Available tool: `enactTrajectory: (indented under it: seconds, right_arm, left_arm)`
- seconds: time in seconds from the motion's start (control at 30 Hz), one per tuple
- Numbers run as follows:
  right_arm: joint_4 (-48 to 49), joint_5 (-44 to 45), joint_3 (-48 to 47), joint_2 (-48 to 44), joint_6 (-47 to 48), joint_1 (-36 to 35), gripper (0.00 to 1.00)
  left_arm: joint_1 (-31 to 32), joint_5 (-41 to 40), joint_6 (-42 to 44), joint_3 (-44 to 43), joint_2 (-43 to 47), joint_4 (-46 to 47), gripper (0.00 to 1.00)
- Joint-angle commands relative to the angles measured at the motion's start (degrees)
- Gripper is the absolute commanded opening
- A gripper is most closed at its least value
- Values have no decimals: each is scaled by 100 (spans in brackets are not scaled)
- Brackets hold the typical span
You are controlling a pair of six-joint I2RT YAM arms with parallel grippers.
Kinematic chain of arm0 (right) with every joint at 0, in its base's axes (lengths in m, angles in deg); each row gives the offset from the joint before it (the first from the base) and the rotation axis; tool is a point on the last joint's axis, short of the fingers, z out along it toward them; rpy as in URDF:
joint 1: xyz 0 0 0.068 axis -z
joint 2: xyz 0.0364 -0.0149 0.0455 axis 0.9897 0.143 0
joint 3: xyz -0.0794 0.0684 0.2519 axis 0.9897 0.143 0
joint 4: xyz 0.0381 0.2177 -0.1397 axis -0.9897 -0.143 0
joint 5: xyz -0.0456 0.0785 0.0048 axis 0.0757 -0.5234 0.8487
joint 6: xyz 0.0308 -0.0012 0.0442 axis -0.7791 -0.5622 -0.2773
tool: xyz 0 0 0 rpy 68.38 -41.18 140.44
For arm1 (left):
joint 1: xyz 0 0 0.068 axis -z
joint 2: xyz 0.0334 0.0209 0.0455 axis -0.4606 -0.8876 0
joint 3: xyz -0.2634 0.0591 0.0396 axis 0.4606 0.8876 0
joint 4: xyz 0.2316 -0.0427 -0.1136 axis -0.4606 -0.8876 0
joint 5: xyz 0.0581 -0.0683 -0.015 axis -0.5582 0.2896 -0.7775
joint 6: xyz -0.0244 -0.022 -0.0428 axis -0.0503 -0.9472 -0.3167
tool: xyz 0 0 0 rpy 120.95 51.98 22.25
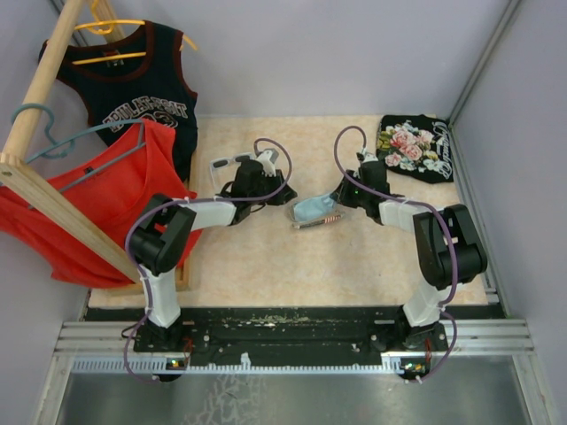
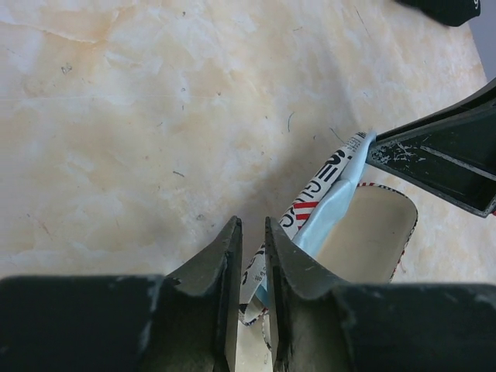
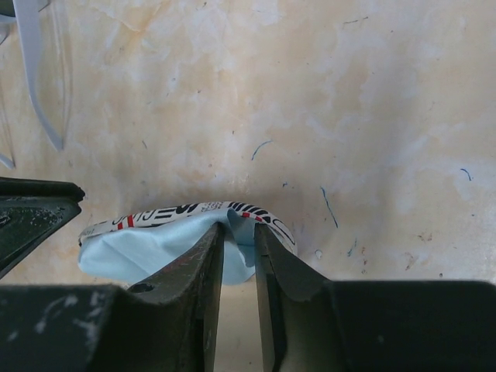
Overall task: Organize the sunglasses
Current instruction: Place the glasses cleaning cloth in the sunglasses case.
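Note:
The sunglasses lie behind my left arm as a white frame, and their thin white arms show at the top left of the right wrist view. The flag-print case lies between both grippers with the light-blue cloth in its mouth. My left gripper stands slightly open, clear of the case rim, with the cloth just beyond. My right gripper is slightly open too, with the cloth and case rim loose between its jaws.
A black floral garment lies at the back right. A wooden rack on the left carries a red shirt and a black jersey. Walls close in the table on three sides.

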Motion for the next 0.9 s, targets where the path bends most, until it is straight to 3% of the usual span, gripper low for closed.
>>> enactTrajectory:
  seconds: [0.0,0.33,0.63,0.87]
  right_arm:
    - [258,-9,-290,-146,81,44,24]
    - [128,-27,-284,-415,196,46,25]
    - [45,-47,-305,-360,261,44,25]
    - [-38,-36,-343,-579,272,44,25]
  left_arm:
    - [-67,59,83,-24,122,166,25]
    - [-144,143,185,-41,202,128,27]
    - [-171,997,1677,-739,-2,-512,55]
    - [-215,1030,2225,-1127,56,-824,62]
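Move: The glasses cleaning cloth lies in the open sunglasses case between the hands, its middle about 6 cm right and 2 cm back of the left fingers, and about 6 cm left and 2 cm back of the right ones, a little below both. The case's middle is roughly 7 cm right and 4 cm back of the left hand. From that hand the sunglasses lie some 15 cm left and 7 cm ahead. The left hand first eases about a centimetre to its left beside the case's left end, then lifts up and away from the cloth by some 4 cm while going about 2 cm forward, its fingers spreading from a quarter open to over half and the wrist tipping upward and turning clockwise by 10 to 15 degrees. The right hand rises only about a centimetre at the cloth's right end and waits there with its fingers still a quarter open. ##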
